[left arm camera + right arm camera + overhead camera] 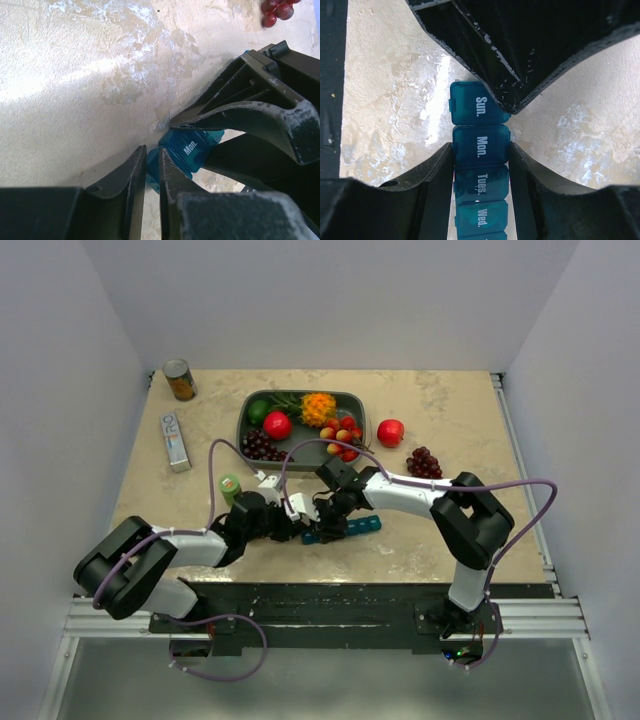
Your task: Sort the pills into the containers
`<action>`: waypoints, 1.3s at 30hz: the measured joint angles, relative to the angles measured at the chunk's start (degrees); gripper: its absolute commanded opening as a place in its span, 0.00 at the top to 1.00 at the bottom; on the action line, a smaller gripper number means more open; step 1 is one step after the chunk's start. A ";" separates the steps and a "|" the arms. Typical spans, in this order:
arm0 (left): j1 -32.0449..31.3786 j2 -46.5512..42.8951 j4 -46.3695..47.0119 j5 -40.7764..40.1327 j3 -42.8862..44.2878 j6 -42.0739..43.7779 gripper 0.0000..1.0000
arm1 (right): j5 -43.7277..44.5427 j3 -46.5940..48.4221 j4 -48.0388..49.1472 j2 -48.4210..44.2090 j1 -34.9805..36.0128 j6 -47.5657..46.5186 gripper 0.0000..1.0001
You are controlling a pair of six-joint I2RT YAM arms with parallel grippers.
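The containers (362,526) are a teal strip of day-marked cells lying on the table near the front middle. In the right wrist view my right gripper (480,145) is shut on the strip's sides at the "Mon." cell (481,141), with the "Tues." and "Wed." cells (479,220) running back between the fingers. My left gripper (152,150) meets it from the opposite end, its jaws nearly together and pinching the thin teal edge (152,172) of the end cell marked "Sun." (470,107). In the top view both grippers (308,520) (335,518) crowd over the strip's left end. No pills are in view.
A grey tray (352,397) of fruit stands at the back middle. A red apple (390,431) and dark grapes (425,462) lie to its right. A tin can (180,380), a white box (176,440) and a small green bottle (230,486) are on the left.
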 measured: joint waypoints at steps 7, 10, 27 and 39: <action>-1.11 -0.02 0.09 -1.66 -0.07 0.04 0.82 | -1.90 1.29 -1.70 1.03 -1.09 2.91 0.86; -1.53 -0.11 -0.11 -2.69 -0.07 0.09 0.82 | -2.95 2.01 -2.45 1.68 -1.81 4.11 0.85; -4.13 -2.91 -11.76 -0.96 1.57 -0.04 0.70 | 3.28 2.10 4.00 1.66 -5.14 4.85 0.79; -4.22 -9.79 -18.36 -1.33 2.10 0.55 0.50 | 4.33 1.64 4.68 1.29 -5.09 3.78 0.46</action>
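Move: The left fingers already hold the Sun. compartment, at the end of the blue pill organizer, and the right fingers already hold Mon., about 2 cm to the right of it. The organizer's middle lies some 8 cm to the right of the left hand and 2 cm ahead, or 5 cm right and 1 cm ahead of the right hand. The green-capped bottle stands about 12 cm ahead of the left hand and 17 cm to its left; the fruit tray's middle is roughly 27 cm straight ahead of that hand. Pulling apart after a short strain nearly in place, the right hand goes forward about 5.5 cm, keeping its pinch on Mon. and ending turned some 10 degrees clockwise, while the left hand jerks back about 3 cm and slightly down, away from the organizer. The left fingers then open, empty, and rise a little. ##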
